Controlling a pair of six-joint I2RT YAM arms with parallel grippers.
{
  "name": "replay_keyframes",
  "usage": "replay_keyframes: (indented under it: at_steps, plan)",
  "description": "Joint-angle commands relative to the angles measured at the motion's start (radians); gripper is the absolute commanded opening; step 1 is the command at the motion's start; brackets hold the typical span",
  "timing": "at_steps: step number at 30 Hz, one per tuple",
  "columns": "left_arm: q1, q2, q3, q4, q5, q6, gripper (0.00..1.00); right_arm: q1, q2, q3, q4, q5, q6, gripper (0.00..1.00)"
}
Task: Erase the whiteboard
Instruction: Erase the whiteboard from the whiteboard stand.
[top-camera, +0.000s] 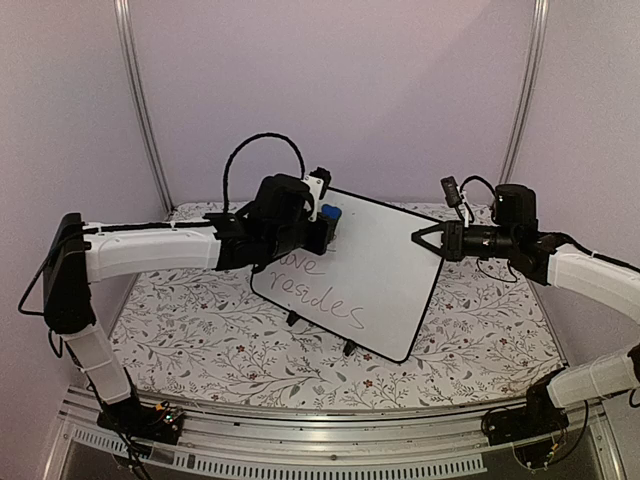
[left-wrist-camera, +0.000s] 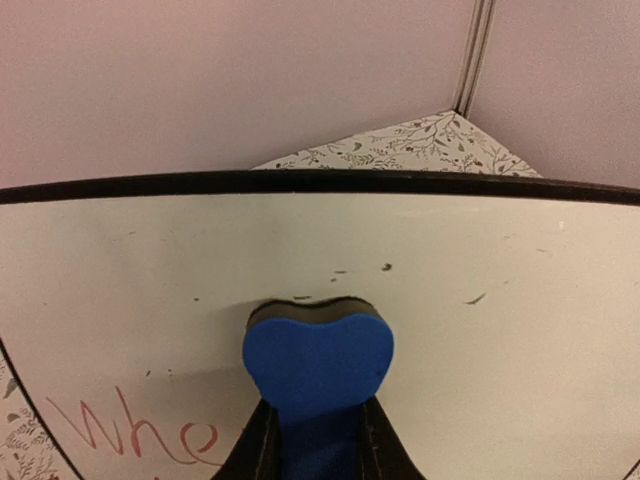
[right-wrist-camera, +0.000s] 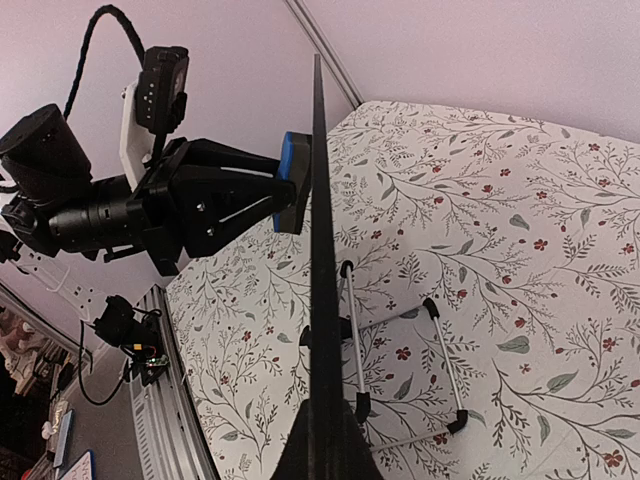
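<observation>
The whiteboard (top-camera: 380, 270) stands tilted on small black feet, with handwriting (top-camera: 318, 292) across its lower left. My left gripper (top-camera: 322, 226) is shut on a blue eraser (top-camera: 331, 214) whose dark pad lies flat against the board's upper left. In the left wrist view the eraser (left-wrist-camera: 318, 358) sits between the black fingers (left-wrist-camera: 262, 445), above red letters (left-wrist-camera: 140, 430) on the whiteboard (left-wrist-camera: 480, 270). My right gripper (top-camera: 420, 240) is shut on the board's right rim. The right wrist view shows the whiteboard (right-wrist-camera: 318, 250) edge-on, running out of my right gripper (right-wrist-camera: 325, 445), with the eraser (right-wrist-camera: 293, 180) against its left face.
A floral cloth (top-camera: 470, 330) covers the table. Behind the board, a wire stand (right-wrist-camera: 440, 350) props it up. Metal posts (top-camera: 140, 100) rise at the back corners. An aluminium rail (top-camera: 320, 440) runs along the near edge between the arm bases.
</observation>
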Motion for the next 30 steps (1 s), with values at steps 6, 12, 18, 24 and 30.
replay_keyframes:
  at_steps: [6,12,18,24,30]
  plan:
    - [0.112,-0.161,-0.112,-0.021,-0.021,-0.031,0.00,0.043,-0.002,0.010,-0.114,-0.065,-0.095,0.06]
    - [0.184,-0.284,-0.218,-0.016,0.004,-0.059,0.00,0.043,0.000,0.024,-0.124,-0.064,-0.093,0.13]
    - [0.213,-0.358,-0.297,-0.015,0.014,-0.078,0.00,0.043,-0.006,0.058,-0.166,-0.052,-0.092,0.20]
    - [0.225,-0.389,-0.321,-0.031,0.031,-0.075,0.00,0.044,-0.033,0.100,-0.242,-0.020,-0.099,0.36]
    - [0.229,-0.419,-0.303,-0.076,0.046,-0.053,0.00,0.043,-0.044,0.125,-0.317,0.008,-0.120,0.50]
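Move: The left hand holds the eraser against the whiteboard. The board's upper left corner lies about 7 cm ahead, 9 cm to the left and 5 cm above; the word "Where" is roughly 3 cm ahead, 7 cm left and 4 cm below. The right fingers are shut on the board's right edge, about 1 cm behind and 2 cm right of their midpoint. From the right hand, the eraser is about 19 cm left, 5 cm ahead and level. The eraser comes off the board as the left hand, still gripping it, sweeps quickly some 14 cm left and a little up, past the board's left edge, turning about 15 degrees counter-clockwise and slowing at the end. The right fingers open from their grip to nearly half wide while that hand eases back 2 to 3 cm, dipping and partly rising again, the edge still between the fingers. ##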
